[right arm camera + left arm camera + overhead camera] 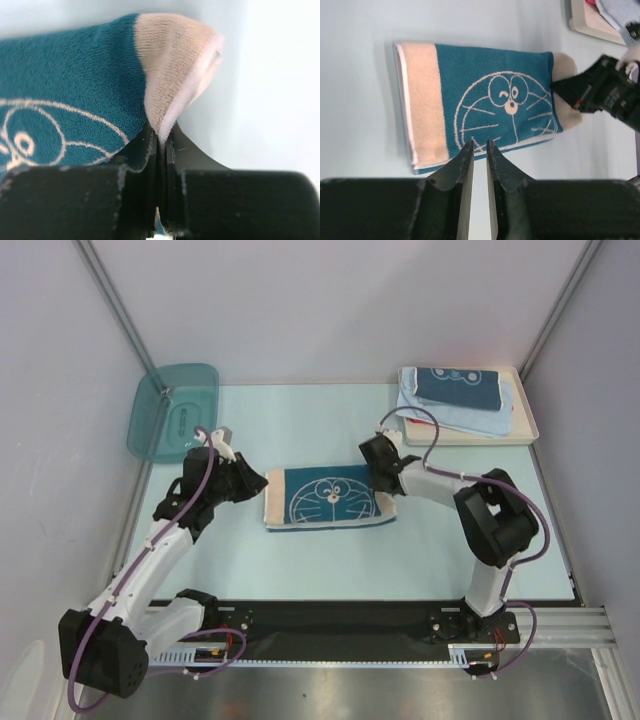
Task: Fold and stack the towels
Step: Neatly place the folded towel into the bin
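Note:
A long beige towel with a teal panel and a cartoon cat face (328, 497) lies folded in the middle of the table. My right gripper (386, 486) is at its right end, shut on the beige corner (175, 65), which is pinched up off the table between the jaws (161, 140). My left gripper (258, 483) hovers at the left end of the towel (485, 100). Its jaws (479, 146) stand a narrow gap apart with only bare table between them. On the tray, a folded dark-blue towel (457, 387) rests on a light-blue towel (470, 418).
The cream tray (527, 430) sits at the back right. A translucent blue plastic bin (172, 410) stands at the back left, just beyond the left arm. Grey walls close in on both sides and the back.

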You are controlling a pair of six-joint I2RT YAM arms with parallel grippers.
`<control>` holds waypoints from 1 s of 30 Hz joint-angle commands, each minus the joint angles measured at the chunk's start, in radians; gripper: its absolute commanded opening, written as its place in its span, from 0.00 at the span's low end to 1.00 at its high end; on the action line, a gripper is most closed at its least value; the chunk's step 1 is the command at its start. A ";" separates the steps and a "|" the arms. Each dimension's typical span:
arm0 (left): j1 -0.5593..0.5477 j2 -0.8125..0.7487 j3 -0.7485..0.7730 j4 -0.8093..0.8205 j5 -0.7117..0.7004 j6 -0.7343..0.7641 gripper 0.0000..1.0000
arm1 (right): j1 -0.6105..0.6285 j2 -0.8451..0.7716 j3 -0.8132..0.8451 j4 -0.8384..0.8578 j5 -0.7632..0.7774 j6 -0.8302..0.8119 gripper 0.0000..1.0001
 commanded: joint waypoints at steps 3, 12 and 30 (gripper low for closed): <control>-0.007 0.015 0.133 -0.095 0.024 0.106 0.21 | -0.006 0.184 0.390 -0.301 0.361 -0.203 0.00; -0.005 0.063 0.249 -0.183 0.019 0.197 0.21 | -0.020 0.542 0.986 -0.431 0.629 -0.488 0.00; 0.005 0.155 0.228 -0.128 0.091 0.232 0.19 | -0.104 0.660 1.430 -0.103 0.701 -1.034 0.00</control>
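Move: Across to the right and ahead, the bin's middle lies about 26 cm ahead and 21 cm right of the right hand, at roughly its height. In the bin, the light blue towel lies about 26 cm ahead and 20 cm right of that hand, the dark blue towel 29 cm ahead and 19 cm right. The held towel's middle is some 10 cm to the hand's left, level with it. From the left hand, the bin is about 33 cm ahead, 43 cm right and 13 cm lower. Keeping its pinch on the folded towel's right edge, the right hand sweeps fast forward about 24 cm while rising some 15 cm, then veers right over the last part, towards the bin's left side. It rolls about 50 degrees, left side dipping, and the fingers tip up. The empty left hand bobs up 4 cm and sinks most of the way back. ##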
